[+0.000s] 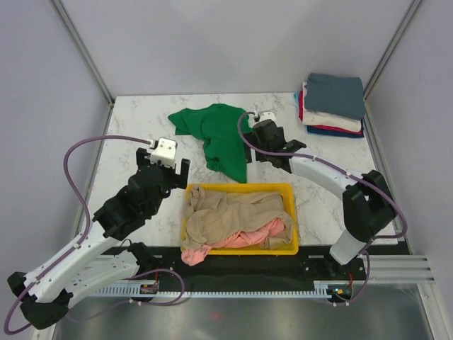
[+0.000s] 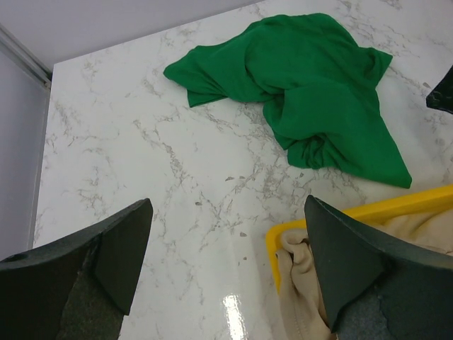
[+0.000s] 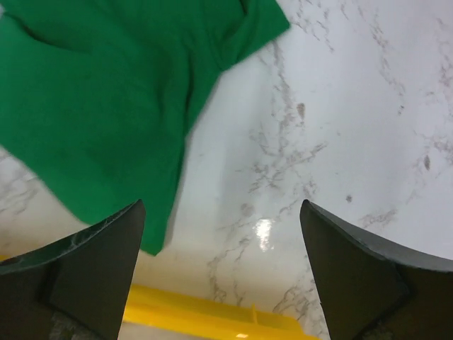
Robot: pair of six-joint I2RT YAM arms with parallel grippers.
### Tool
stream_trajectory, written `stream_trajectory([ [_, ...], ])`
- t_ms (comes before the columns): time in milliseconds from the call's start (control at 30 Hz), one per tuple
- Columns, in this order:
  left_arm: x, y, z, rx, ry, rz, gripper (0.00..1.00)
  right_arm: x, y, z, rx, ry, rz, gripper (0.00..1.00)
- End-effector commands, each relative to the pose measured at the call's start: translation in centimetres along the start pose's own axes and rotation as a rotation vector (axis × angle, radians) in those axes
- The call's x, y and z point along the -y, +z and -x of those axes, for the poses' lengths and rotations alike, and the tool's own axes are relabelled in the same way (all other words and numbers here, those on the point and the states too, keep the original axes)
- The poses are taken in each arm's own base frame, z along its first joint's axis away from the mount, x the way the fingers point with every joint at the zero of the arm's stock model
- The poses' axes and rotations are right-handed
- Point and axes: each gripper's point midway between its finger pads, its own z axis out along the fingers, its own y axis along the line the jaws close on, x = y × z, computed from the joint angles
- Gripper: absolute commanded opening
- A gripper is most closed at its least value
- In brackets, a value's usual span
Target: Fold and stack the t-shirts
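Note:
A crumpled bright green t-shirt (image 1: 219, 136) lies on the marble table behind the yellow bin (image 1: 289, 190); it also shows in the left wrist view (image 2: 311, 92) and the right wrist view (image 3: 99, 99). Beige (image 1: 233, 212) and salmon pink (image 1: 258, 236) t-shirts fill the bin. Folded t-shirts (image 1: 333, 105) are stacked at the back right, slate blue on top. My left gripper (image 1: 164, 168) hovers open left of the bin, nothing between its fingers (image 2: 120, 248). My right gripper (image 1: 263, 150) stands open just right of the green shirt, empty, its fingers (image 3: 340, 255) wide apart.
The bin's yellow corner (image 2: 283, 234) with beige cloth lies under my left gripper's right finger. The bin's far rim (image 3: 212, 312) shows below the right gripper. Grey walls enclose the table at back and sides. Purple cables loop from both arms.

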Motion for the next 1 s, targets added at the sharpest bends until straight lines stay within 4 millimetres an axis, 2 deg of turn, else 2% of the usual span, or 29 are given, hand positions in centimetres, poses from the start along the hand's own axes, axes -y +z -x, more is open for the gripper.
stream_trajectory([
  [0, -0.2, 0.2, 0.9, 0.034, -0.048, 0.020, 0.95, -4.3, -7.2, 6.8, 0.211, 0.101, 0.279, 0.98],
  [200, -0.2, 0.4, 0.7, 0.029, -0.045, 0.024, 0.95, -8.7, -8.1, -0.4, 0.010, 0.007, 0.524, 0.98],
  [300, -0.1, 0.4, 0.7, 0.027, -0.043, 0.024, 0.95, -11.2, -8.3, -4.0, -0.059, -0.086, 0.579, 0.98],
  [367, -0.1, 0.5, 0.6, 0.023, -0.040, 0.028, 0.95, -12.9, -8.6, -5.4, -0.085, -0.123, 0.609, 0.98],
  [400, -0.2, 0.5, 0.6, 0.024, -0.041, 0.028, 0.95, -13.4, -7.9, -6.5, -0.116, -0.134, 0.606, 0.98],
  [467, -0.3, 0.5, 0.6, 0.025, -0.043, 0.032, 0.95, -14.4, -7.0, -6.8, -0.123, -0.164, 0.579, 0.98],
  [500, -0.3, 0.4, 0.6, 0.025, -0.041, 0.032, 0.95, -14.6, -6.6, -7.6, -0.139, -0.184, 0.578, 0.98],
  [533, -0.3, 0.5, 0.6, 0.024, -0.040, 0.032, 0.95, -14.8, -6.3, -7.3, -0.131, -0.198, 0.569, 0.98],
  [600, -0.2, 0.5, 0.5, 0.022, -0.038, 0.034, 0.95, -14.3, -4.8, -8.5, -0.178, -0.250, 0.524, 0.98],
  [633, -0.3, 0.5, 0.5, 0.022, -0.038, 0.035, 0.95, -14.1, -4.4, -8.3, -0.171, -0.293, 0.511, 0.98],
  [700, -0.2, 0.6, 0.3, 0.017, -0.033, 0.035, 0.95, -13.1, -3.5, -9.3, -0.203, -0.351, 0.463, 0.98],
  [733, -0.3, 0.6, 0.4, 0.017, -0.033, 0.038, 0.95, -13.0, -3.4, -9.5, -0.209, -0.370, 0.462, 0.98],
  [767, -0.2, 0.6, 0.4, 0.019, -0.035, 0.035, 0.95, -11.9, -2.9, -9.2, -0.196, -0.393, 0.403, 0.98],
  [967, -0.3, 0.6, 0.4, 0.019, -0.035, 0.035, 0.95, -10.4, -3.1, -8.7, -0.166, -0.395, 0.348, 0.98],
])
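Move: The beige t-shirt in the yellow bin lies about 18 cm back and 7 cm left of the right hand, some 12 cm lower. The green t-shirt is on the table, roughly 15 cm ahead of that hand and 14 cm left; the pink t-shirt sits about 24 cm back and 4 cm left. From the left hand, the beige t-shirt is about 22 cm right, 6 cm back and 25 cm below. Open right hand arcs up, then back, left and down over the beige t-shirt, turning some 30 degrees counter-clockwise. ##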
